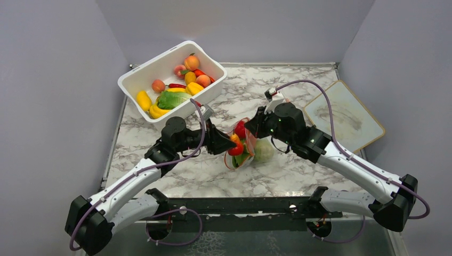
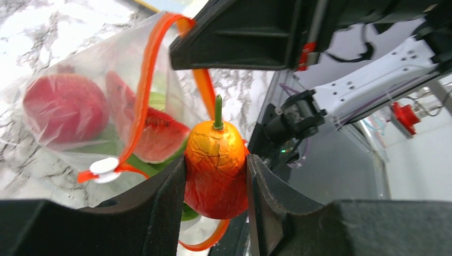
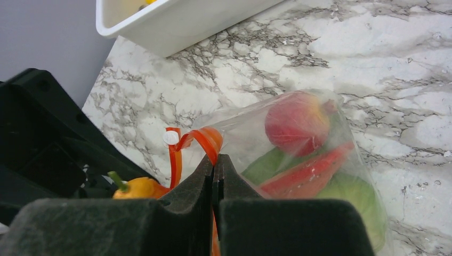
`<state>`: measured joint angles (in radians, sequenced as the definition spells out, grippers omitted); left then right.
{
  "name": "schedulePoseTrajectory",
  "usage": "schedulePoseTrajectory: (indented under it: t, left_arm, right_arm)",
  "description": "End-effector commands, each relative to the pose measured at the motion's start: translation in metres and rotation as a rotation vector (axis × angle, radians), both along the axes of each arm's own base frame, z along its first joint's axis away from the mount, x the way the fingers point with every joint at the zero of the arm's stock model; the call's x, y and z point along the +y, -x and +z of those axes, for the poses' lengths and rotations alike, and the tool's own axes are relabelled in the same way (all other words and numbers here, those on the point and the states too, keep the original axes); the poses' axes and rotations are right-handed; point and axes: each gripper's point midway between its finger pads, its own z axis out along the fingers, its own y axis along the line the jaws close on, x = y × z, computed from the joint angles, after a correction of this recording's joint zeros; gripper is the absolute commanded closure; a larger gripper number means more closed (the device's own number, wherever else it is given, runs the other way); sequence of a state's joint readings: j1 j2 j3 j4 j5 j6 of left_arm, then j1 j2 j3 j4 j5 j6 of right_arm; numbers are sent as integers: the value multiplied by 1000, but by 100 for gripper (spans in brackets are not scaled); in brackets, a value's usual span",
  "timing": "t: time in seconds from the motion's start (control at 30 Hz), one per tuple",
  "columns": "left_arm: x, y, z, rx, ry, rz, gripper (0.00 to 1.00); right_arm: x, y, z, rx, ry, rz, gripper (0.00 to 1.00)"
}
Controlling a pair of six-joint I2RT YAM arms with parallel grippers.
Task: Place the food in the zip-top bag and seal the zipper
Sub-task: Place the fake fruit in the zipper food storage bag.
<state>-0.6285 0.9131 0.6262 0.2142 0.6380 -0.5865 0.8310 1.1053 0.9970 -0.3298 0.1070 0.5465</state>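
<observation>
The clear zip-top bag (image 1: pixel 255 152) lies mid-table with its mouth towards the left arm. It holds a red round fruit (image 2: pixel 64 106), a red slice, green leaves and a pale cabbage (image 1: pixel 263 151). My left gripper (image 2: pixel 216 186) is shut on an orange-yellow pepper (image 2: pixel 216 170) with a green stem, right at the bag's mouth. My right gripper (image 3: pixel 216 162) is shut on the orange-red zipper (image 3: pixel 205 140) strip, holding the mouth edge up. The white slider (image 2: pixel 104 166) sits at one end of the strip. The pepper (image 3: pixel 139 188) also shows left of the right fingers.
A white tub (image 1: pixel 171 80) at the back left holds several more toy fruits and vegetables. A flat board (image 1: pixel 345 114) lies at the right. Grey walls enclose the marble table (image 1: pixel 298 176) on three sides.
</observation>
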Motion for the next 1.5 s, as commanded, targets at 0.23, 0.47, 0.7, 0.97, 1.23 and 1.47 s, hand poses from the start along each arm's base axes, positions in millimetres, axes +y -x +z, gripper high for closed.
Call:
schedulePoseTrajectory:
  t: [0.23, 0.47, 0.7, 0.97, 1.23, 1.47]
  left_arm:
    - [6, -34, -41, -119, -157, 161, 82]
    - [5, -39, -53, -134, -213, 162, 80]
    - [5, -39, -56, -150, -238, 168, 58]
    - [5, -37, -43, -152, -211, 173, 31]
    - [6, -36, -34, -156, -211, 177, 27]
    - [19, -47, -20, -174, -255, 265, 24]
  right_arm:
    - [0, 1, 22, -50, -54, 0, 99]
    - [2, 0, 23, -56, -54, 11, 99]
    - [3, 0, 21, -57, -54, 15, 99]
    - [2, 1, 21, -61, -54, 16, 99]
    - [0, 1, 22, -66, -54, 9, 99]
    - [-2, 2, 21, -69, -53, 9, 99]
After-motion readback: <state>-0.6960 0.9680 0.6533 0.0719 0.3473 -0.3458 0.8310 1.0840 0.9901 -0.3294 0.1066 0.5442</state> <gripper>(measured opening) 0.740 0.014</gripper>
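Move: The left hand, with the red-orange bell pepper already in its fingers, has the middle of the zipper bag's open mouth about 3 cm ahead, 3 cm to its right and 6 cm below. The right fingers pinch the rim some 6 cm ahead and 6 cm to the right, about level; inside the bag, the pomegranate lies roughly 13 cm ahead, 4 cm right and 12 cm down. From the right hand the mouth is about 4 cm back, 3 cm left and 6 cm lower. The left hand lowers the bell pepper about 6 cm down into the bag's mouth while reaching some 3.5 cm forward, the fingers tipping down about 15 degrees and swinging a little counter-clockwise, then stops, spreads its fingers to let go of the pepper and starts back up by about 2 cm. The right hand stays in place with its fingers shut on the orange rim, still holding the mouth up for the left. ##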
